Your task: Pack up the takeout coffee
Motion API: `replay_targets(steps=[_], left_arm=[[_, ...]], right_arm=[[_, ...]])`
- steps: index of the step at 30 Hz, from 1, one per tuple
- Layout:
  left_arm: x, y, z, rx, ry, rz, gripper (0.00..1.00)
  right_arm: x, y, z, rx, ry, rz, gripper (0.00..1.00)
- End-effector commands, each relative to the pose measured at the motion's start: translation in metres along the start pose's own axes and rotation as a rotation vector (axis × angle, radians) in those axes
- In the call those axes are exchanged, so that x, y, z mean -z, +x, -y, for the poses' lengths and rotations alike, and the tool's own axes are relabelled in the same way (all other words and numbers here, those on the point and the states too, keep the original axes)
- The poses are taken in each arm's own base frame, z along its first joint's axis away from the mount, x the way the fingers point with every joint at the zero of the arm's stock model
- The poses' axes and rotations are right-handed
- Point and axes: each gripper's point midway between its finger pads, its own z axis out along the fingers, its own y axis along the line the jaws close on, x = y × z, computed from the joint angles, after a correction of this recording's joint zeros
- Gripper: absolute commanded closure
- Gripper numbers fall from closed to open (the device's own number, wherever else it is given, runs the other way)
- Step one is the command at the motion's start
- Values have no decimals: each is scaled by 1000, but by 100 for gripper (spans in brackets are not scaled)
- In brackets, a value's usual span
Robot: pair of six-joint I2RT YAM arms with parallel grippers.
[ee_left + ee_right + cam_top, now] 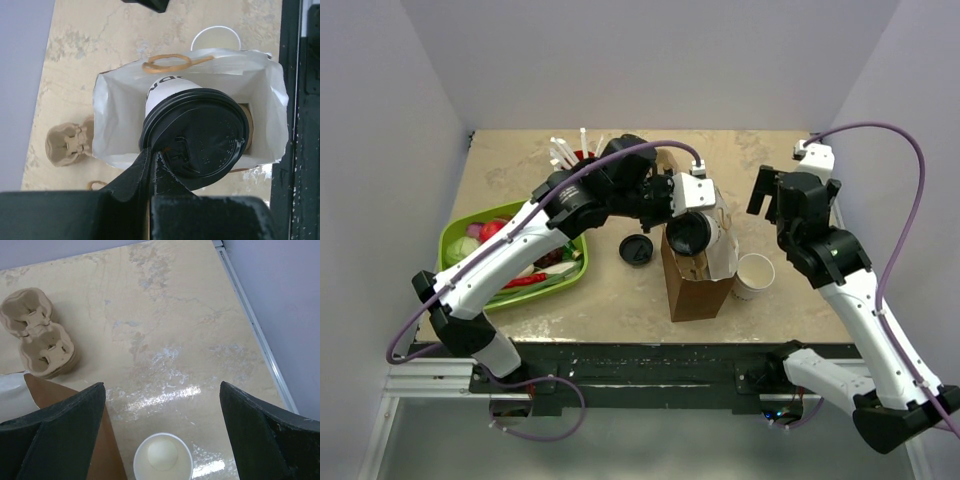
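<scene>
The takeout coffee point(197, 137), a white paper cup with a black sip lid, hangs tilted in the open mouth of the brown paper bag point(115, 115), its lower part inside the white-lined opening. My left gripper point(152, 155) is shut on the rim of its lid. From above, the coffee point(688, 232) sits at the top of the standing bag point(695, 285), with the left gripper point(672, 212) just left of it. My right gripper point(162, 387) is open and holds nothing, hovering above the table to the right of the bag; in the top view the right gripper point(768, 195) is apart from everything.
A lidless white cup point(754, 275) stands right of the bag, below the right gripper. A loose black lid point(635, 249) lies left of the bag. A cardboard cup carrier point(42, 337) lies behind it. A green tray point(455, 232) of vegetables sits left.
</scene>
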Motion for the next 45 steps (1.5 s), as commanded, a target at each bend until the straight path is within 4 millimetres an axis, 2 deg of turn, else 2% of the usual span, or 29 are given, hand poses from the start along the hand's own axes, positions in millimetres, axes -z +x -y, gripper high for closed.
replay_targets(steps=[1,4,7,8,10,13,16,17,20,27,32,41,45], left_arm=[[4,-14,1,-174,48,48,100],[-9,-3,4,-250,105,-3,100],[-18,3,-2,-295,97,-37,100],[-23,10,2,-326,136,-54,100],[-21,8,7,-366,173,-48,100],[-30,10,9,-418,208,-50,100],[-50,19,17,-422,266,-98,100],[-58,29,18,-425,277,-133,100],[-70,35,28,-437,311,-142,100],[-83,33,46,-472,394,-116,100],[-93,45,64,-493,473,-140,100],[-84,55,98,-525,588,-172,100],[-88,61,108,-528,600,-200,100]], right_arm=[[11,-18,17,-34,58,66,2],[18,-19,25,-59,70,80,2],[23,-15,31,-86,80,77,2],[23,-12,32,-89,83,71,2],[24,-8,34,-83,95,59,2],[22,-3,35,-77,109,40,2],[18,4,32,-65,106,17,2],[17,6,32,-62,108,12,2],[15,12,32,-49,115,-4,2],[9,19,29,-24,111,-22,2],[5,22,26,1,109,-27,2],[0,28,22,29,95,-49,2],[0,31,21,38,91,-59,2]])
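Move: The lidded coffee cup is already hanging from my shut left fingers. The bag's middle lies about 6 cm to their right, 2 cm back and some 22 cm below, its mouth open under the cup. The paper cups stand roughly 20 cm right and 4 cm back of this hand, the loose lid about 8 cm left and 4 cm ahead. From my right hand the bag is some 20 cm left and 8 cm back. I lower the coffee through the bag's mouth with my left hand, about 13 cm down and 5 cm to the right, then ease some 5 cm back towards the bag's near end late on, fingers still pinching the lid's rim. The wrist swings clockwise some 35 degrees as the fingers tip to point more steeply down. My open, empty right hand drifts slightly back and right and ends about 3 cm lower. ##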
